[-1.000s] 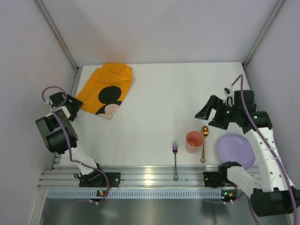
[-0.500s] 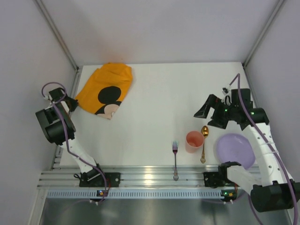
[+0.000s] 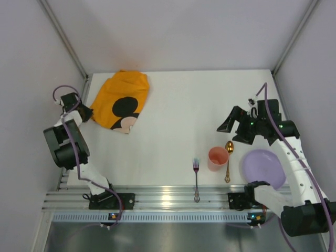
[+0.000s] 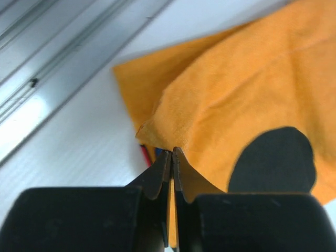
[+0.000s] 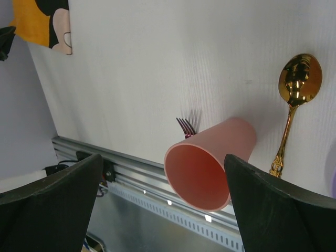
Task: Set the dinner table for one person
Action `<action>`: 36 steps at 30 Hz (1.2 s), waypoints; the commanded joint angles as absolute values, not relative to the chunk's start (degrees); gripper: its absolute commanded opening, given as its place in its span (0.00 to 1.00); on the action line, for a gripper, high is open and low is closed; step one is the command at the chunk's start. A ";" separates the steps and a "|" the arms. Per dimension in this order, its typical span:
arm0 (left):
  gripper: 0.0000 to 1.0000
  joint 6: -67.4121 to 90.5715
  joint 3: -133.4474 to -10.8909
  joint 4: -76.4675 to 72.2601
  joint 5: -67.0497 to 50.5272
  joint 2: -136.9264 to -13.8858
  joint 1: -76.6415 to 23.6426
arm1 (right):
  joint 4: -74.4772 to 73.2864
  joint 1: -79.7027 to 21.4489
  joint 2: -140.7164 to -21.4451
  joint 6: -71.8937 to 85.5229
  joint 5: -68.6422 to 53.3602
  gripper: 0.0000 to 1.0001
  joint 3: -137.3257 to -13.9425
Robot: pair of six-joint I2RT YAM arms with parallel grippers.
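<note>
The orange Mickey Mouse placemat (image 3: 118,100) lies folded at the back left of the white dinner table (image 3: 178,110). My left gripper (image 3: 85,113) is shut on the placemat's near left edge; in the left wrist view its tips (image 4: 171,152) pinch a fold of the orange cloth (image 4: 236,100). My right gripper (image 3: 227,126) hovers open above a pink cup (image 3: 218,157), which stands upright and shows between its wide fingers (image 5: 163,157). A gold spoon (image 3: 228,155) lies right of the cup, a fork (image 3: 196,176) left of it, and a lilac plate (image 3: 263,168) at the far right.
An aluminium rail (image 3: 168,198) runs along the near edge, and the fork's handle reaches onto it. Grey enclosure walls close in the left, right and back sides. A rail (image 4: 63,58) also runs beside the placemat at the table's left edge.
My left gripper has shut on the placemat's edge and moved toward the back. The cloth's near corner has shifted a little with it. The right arm has hardly moved.
</note>
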State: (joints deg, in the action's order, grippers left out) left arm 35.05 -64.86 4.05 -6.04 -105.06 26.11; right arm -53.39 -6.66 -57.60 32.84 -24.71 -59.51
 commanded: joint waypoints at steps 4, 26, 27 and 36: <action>0.06 29.71 -71.71 10.27 1.30 -98.79 19.61 | -52.12 -7.82 -56.78 32.17 -24.79 1.00 -58.71; 0.74 19.67 -108.27 26.19 12.56 -120.75 -49.81 | -52.91 -7.73 -51.50 29.79 -18.20 1.00 -55.64; 0.99 20.82 -108.28 25.67 12.92 -120.85 -50.36 | -52.91 -7.73 -51.33 29.71 -17.85 1.00 -55.72; 0.99 29.26 -107.58 28.39 17.75 -113.48 -46.41 | -52.38 -8.88 -51.07 29.62 -15.65 1.00 -55.28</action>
State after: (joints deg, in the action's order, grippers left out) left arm 25.39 -105.58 26.89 12.60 -120.88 -50.33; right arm -53.54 -7.31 -52.14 30.41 -17.37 -55.48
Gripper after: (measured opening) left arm 0.985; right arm 0.996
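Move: The left fingers already pinch the near-left corner of the folded orange placemat, whose middle lies about 15 cm to their right, 4 cm ahead and 3 cm lower. The bare spot where that corner goes is some 62 cm right, 12 cm back and 4 cm down. The cup is roughly 63 cm right and 24 cm back, the spoon 68 cm right and 26 cm back. From the right hand that spot lies about 10 cm ahead, straight below by 18 cm. Keeping its pinch on the placemat's corner, the left hand lifts about 13 cm and reaches slightly forward, then whips some 60 cm to the right across the table, curving back and down late while the wrist swings about 75 degrees clockwise. Near the far end of the sweep its fingers open wide and let go of the cloth above the table, and the empty hand eases a few centimetres back to the left and forward. ##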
